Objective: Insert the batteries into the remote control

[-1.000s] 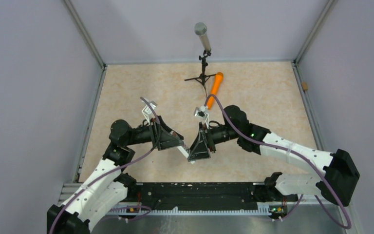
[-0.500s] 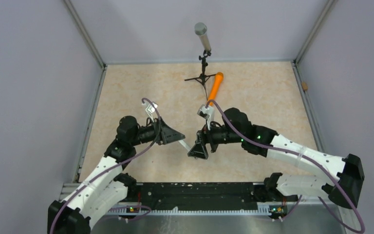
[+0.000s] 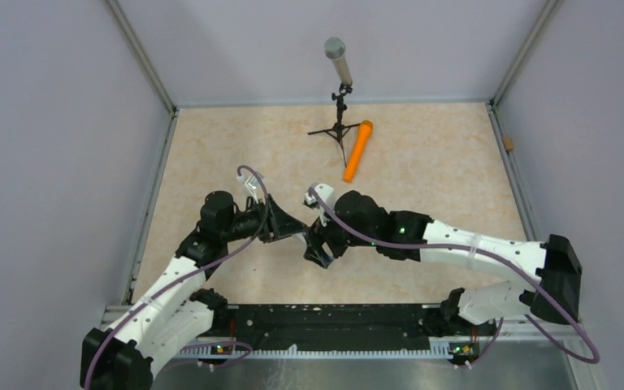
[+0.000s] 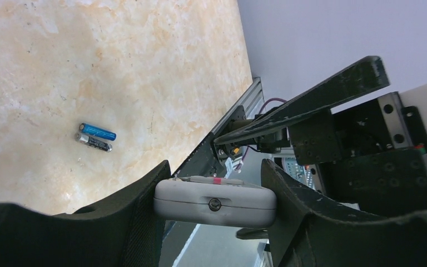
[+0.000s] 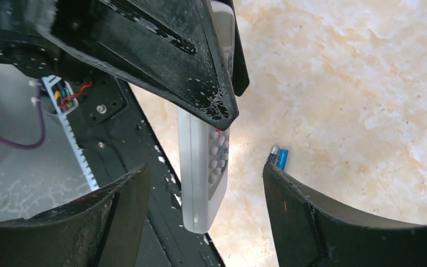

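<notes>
My left gripper [image 4: 216, 173] is shut on the remote control [image 4: 215, 200], a white handset seen end-on between its two black fingers. In the right wrist view the remote control [image 5: 203, 167] hangs edge-on, buttons facing right, under the left gripper's fingers. My right gripper [image 5: 204, 168] is open, its jaws on either side of the remote with a gap on both sides. The batteries [image 4: 95, 136], one blue and one dark, lie side by side on the table; they also show as the batteries [image 5: 279, 157] by the right finger. From above, both grippers [image 3: 309, 240] meet and hide the remote.
A grey microphone on a black tripod [image 3: 338, 73] stands at the back, with a long orange cylinder [image 3: 357, 150] lying beside it. The black base rail [image 3: 333, 321] runs along the near table edge just below the grippers. Walls enclose the table on three sides.
The right gripper's jaws widened and its wrist swung left, closer to the left gripper. The left gripper kept hold of the remote and shifted slightly.
</notes>
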Robot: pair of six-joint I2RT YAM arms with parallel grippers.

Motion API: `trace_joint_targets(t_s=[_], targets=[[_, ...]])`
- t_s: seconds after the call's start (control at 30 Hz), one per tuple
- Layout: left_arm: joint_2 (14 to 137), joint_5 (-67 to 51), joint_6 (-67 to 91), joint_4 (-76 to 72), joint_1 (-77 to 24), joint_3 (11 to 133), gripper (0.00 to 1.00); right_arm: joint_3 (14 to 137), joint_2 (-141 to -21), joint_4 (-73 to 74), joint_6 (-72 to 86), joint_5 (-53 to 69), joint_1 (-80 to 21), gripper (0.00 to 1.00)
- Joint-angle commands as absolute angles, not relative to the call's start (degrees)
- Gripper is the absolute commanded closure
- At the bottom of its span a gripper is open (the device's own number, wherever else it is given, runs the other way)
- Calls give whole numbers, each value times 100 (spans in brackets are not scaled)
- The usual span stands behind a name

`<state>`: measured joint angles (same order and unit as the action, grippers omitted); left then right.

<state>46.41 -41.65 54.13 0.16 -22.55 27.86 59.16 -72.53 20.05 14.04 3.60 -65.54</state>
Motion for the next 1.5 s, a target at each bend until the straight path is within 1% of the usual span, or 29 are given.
trace_joint_targets(t_s=[0.0, 0.13, 0.47, 0.63, 0.73, 0.93, 1.07, 1.1, 1.13, 1.17, 1.2, 1.23, 1.27, 1.33, 1.47], targets=[[4674, -4185, 5491, -63, -2215, 3034, 100, 6213, -7425, 2000, 1231, 26, -6689, 29], [4710, -4208, 5526, -61, -2196, 3015, 100, 6240, -7621, 2027, 1197, -306, -6831, 31], [4822, -4244, 5579, -26, -2183, 3006, 100, 6484, -7924, 2222, 1091, -608, -6992, 37], [4846, -4258, 5615, -26, -2173, 2988, 100, 6626, -8114, 2437, 1041, -873, -7107, 44], [4855, -4262, 5633, -26, -2169, 2988, 100, 6649, -8162, 2492, 1046, -884, -7130, 58], [4860, -4302, 5709, -102, -2166, 2943, 100, 6686, -8179, 2537, 1046, -790, -7138, 100], [4867, -4381, 5774, -290, -2168, 2880, 99, 6663, -8144, 2574, 1044, -766, -7141, 100], [4867, -4402, 5763, -305, -2158, 2874, 92, 6643, -8128, 2573, 1039, -740, -7137, 100], [4860, -4397, 5742, -303, -2162, 2873, 81, 6624, -8089, 2568, 1031, -705, -7140, 100], [4844, -4402, 5707, -299, -2158, 2874, 67, 6606, -8048, 2568, 1032, -675, -7139, 100], [4812, -4389, 5671, -292, -2155, 2870, 56, 6579, -8016, 2574, 1019, -658, -7143, 100], [4779, -4380, 5643, -290, -2148, 2877, 45, 6573, -7983, 2594, 1007, -630, -7143, 100], [4755, -4387, 5610, -286, -2145, 2889, 37, 6579, -7957, 2628, 974, -613, -7143, 100], [4678, -4423, 5532, -273, -2135, 2929, 28, 6596, -7902, 2745, 920, -538, -7140, 100], [4541, -4496, 5202, -72, -2104, 3049, 14, 6613, -7735, 2975, 798, -154, -7053, 100]])
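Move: The remote is in the left gripper, with its free end towards the right hand. Its middle lies about 4 cm to the left of the right hand, 2 cm ahead and 2 cm lower; from the left hand it is some 5 cm right, 1 cm back and 2 cm below. The pair of batteries lies on the table about 18 cm below the right hand, roughly 1 cm ahead and 1 cm left. The remote's free end is taken over by the right hand, which sinks about 4 cm around it with open fingers, tips them some 15 degrees farther down, then shuts them and pinches it across its narrow sides. The left hand meanwhile holds nearly still, dipping about 1 cm, and opens its fingers to let go once the right has its grip, while the right edges back a centimetre. ##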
